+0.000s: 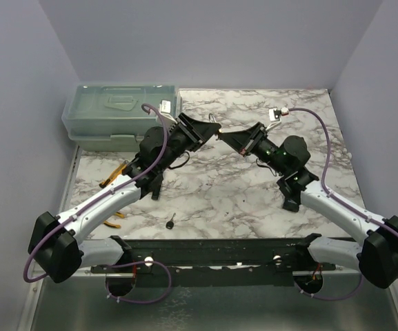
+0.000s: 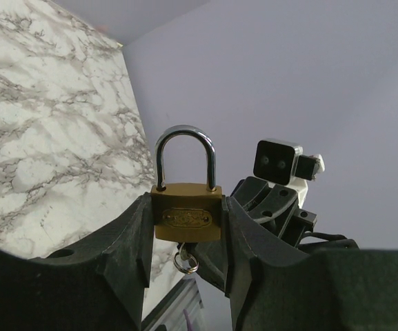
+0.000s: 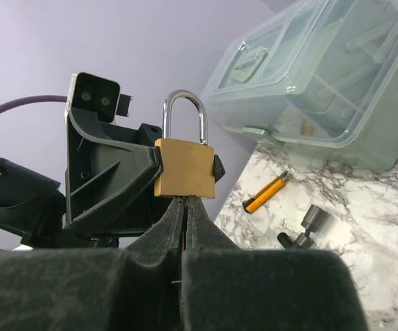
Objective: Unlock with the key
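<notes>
A brass padlock (image 2: 187,217) with a closed steel shackle is held above the table between the fingers of my left gripper (image 2: 187,207), which is shut on its sides. A small metal key on a split ring (image 2: 185,261) sits at the lock's underside. My right gripper (image 3: 185,200) is shut, its tips pressed up under the padlock (image 3: 185,169) and pinching that key. In the top view both grippers meet over the far middle of the table, left (image 1: 209,129) and right (image 1: 225,134). A tiny black-headed key (image 1: 170,222) lies on the marble near the front.
A clear lidded plastic box (image 1: 119,114) stands at the back left. Yellow-handled pliers (image 1: 116,172) lie under the left arm. A grey cylinder with a black handle (image 3: 314,221) rests on the marble beside a yellow handle (image 3: 264,193).
</notes>
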You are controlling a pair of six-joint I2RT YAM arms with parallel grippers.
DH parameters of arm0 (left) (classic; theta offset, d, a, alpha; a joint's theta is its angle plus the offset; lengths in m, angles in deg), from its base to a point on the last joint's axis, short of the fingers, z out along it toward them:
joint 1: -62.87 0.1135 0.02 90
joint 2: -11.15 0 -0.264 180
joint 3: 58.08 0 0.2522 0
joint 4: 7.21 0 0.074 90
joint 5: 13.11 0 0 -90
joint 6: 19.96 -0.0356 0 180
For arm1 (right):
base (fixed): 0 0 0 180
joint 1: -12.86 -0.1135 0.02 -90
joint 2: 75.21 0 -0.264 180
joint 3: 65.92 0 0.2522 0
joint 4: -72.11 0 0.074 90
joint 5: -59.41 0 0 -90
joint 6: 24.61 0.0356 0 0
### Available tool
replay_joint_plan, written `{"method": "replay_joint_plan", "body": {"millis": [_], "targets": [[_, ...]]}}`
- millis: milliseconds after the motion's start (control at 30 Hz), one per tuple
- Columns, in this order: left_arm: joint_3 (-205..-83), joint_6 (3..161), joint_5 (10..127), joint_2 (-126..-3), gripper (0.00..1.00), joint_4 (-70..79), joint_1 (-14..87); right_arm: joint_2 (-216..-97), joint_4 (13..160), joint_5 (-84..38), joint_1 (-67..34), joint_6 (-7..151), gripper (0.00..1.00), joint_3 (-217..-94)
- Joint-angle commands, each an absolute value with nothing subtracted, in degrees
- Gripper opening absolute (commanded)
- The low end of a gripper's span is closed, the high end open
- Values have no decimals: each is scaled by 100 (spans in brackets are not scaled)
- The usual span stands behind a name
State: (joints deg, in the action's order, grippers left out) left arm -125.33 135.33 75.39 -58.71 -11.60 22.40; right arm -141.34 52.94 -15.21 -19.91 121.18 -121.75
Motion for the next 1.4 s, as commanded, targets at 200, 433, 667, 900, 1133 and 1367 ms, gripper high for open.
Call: {"method": "replay_joint_plan", "body": {"millis": [200, 433, 667, 900, 1133, 1367], "targets": [[-12422, 13535, 6305, -5563, 0, -2104, 1997, -14529, 4778, -1396, -1915, 12388, 0, -12489], [-12297, 13571, 6688, -5556, 0, -2073, 1992, -14400, 5266, -1296, -1895, 11877, 0, -12579], [-12426, 13852, 7457, -5715, 0, -1295, 1992, -14071, 6805, -1314, -1887, 10442, 9, -12976], [-12758, 14225, 8005, -6104, 0, -322, 1999, -13957, 8253, -1208, -1886, 8879, 32, -13322], [-12892, 14509, 7964, -6435, 0, -137, 2003, -13865, 8279, -935, -1894, 8582, 51, -13220], [-12974, 14656, 7881, -6571, 0, -138, 1998, -14037, 8059, -957, -1895, 8695, 55, -13155]]}}
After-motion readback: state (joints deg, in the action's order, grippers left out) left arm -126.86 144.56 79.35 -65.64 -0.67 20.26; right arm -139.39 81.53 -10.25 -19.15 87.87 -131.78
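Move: The padlock is held shut at the left fingertips, and the key in its underside is pinched by the right fingers. The padlock body lies about 2 cm ahead and 2 cm left of the right hand point, at nearly the same height; the key bow is about 2 cm back and 2 cm right of the left hand point. On the table, some 30 cm below, the black tool is roughly 22 cm left and 7 cm ahead of the right hand, and the small black key about 16 cm left and 8 cm back. Up a little together first, not quite 2 cm; then the right fingers open to about half and let go of the key while both hands sink. The left hand, still gripping the padlock, goes down nearly 10 cm and tips its fingers downward; the right sinks only about half as far, rolling its left side down some 30 degrees, which leaves it higher against the lock. ##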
